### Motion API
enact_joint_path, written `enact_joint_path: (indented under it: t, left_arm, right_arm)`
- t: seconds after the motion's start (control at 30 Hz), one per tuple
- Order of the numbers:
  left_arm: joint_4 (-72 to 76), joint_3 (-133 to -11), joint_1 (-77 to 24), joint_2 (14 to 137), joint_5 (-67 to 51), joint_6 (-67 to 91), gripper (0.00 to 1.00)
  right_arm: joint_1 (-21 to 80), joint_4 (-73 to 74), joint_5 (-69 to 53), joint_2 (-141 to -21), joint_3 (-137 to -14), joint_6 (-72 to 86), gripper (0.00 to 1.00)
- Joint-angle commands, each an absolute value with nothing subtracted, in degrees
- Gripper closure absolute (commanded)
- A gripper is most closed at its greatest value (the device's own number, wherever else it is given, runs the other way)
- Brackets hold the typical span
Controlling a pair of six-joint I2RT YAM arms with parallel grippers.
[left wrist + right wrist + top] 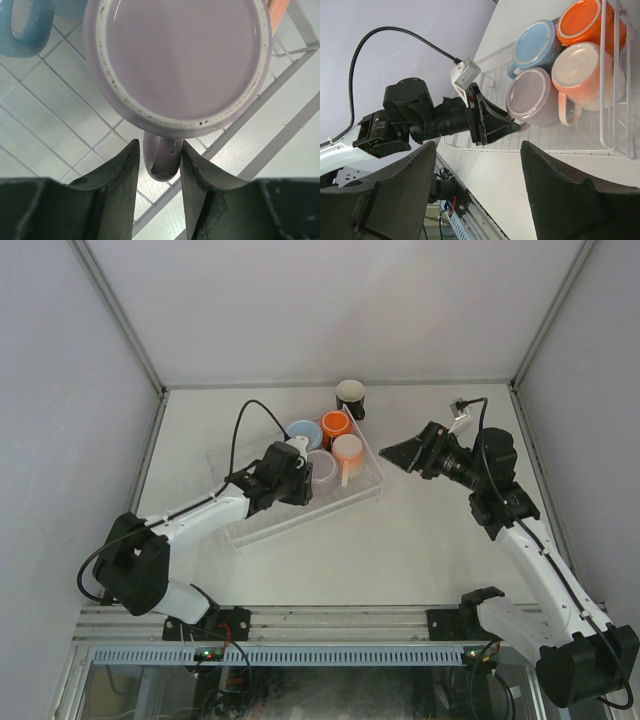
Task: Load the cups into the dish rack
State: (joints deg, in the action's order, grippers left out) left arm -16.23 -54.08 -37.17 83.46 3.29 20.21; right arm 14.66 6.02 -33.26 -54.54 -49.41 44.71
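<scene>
The clear dish rack (262, 520) lies mid-table. Four cups stand mouth-down in its far end: light blue (302, 431), orange (335, 425), lilac (322, 470) and peach-pink (347, 449). The black cup (351, 396) stands upright on the table behind the rack. My left gripper (159, 145) is open around the lilac cup's handle (162, 162). Its right finger touches the handle and a narrow gap shows on the left. My right gripper (392, 453) hangs open and empty above the table, right of the rack, facing the cups (532, 95).
Grey walls close the table in on three sides. The rack's raised wire end (602, 75) stands by the peach-pink and orange cups. A cable (240, 425) loops above the left arm.
</scene>
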Motion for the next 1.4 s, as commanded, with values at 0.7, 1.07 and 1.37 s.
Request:
enact_joint_path:
  t: [0.7,1.07,1.37]
  left_arm:
    - [-20.1,-56.7,-37.4,75.0,5.4,23.3,0.25]
    - [-33.0,-68.3,-34.2,68.8,0.6,23.2,0.17]
    - [-37.0,-73.7,-30.6,64.1,-1.6,23.0,0.17]
  right_arm:
    - [17.1,12.1,-27.2,-59.8,-57.4,40.7,0.31]
    - [20.6,27.4,-15.9,-84.2,-84.8,31.7,0.32]
    - [18.8,37.9,-10.5,-107.8,-108.2,18.4,0.33]
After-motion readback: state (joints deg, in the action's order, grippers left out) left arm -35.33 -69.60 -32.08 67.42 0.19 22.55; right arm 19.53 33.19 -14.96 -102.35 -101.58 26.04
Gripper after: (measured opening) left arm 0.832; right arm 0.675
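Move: The left hand has the upturned grey cup's handle between its fingers, with the cup's middle about 5 cm ahead and 4 cm right of it. Near that cup, from the left hand, the blue cup is some 13 cm straight ahead and the peach cup 9 cm ahead, 10 cm right. From the right hand, the black cup lies roughly 25 cm ahead, 9 cm left and 25 cm below; the orange cup is 18 cm ahead and 13 cm left. The left hand first eases about 1 cm to its left, low in the rack with the grey cup's handle between its fingers, then spreads them to let the handle go and climbs some 15 cm off the cup, tilting slightly. As it rises, the waiting right hand sets off with fingers kept open and sweeps about 18 cm forward towards the black cup beyond the rack, rolling some 25 degrees left side down and dipping at the end, still short of touching it. ##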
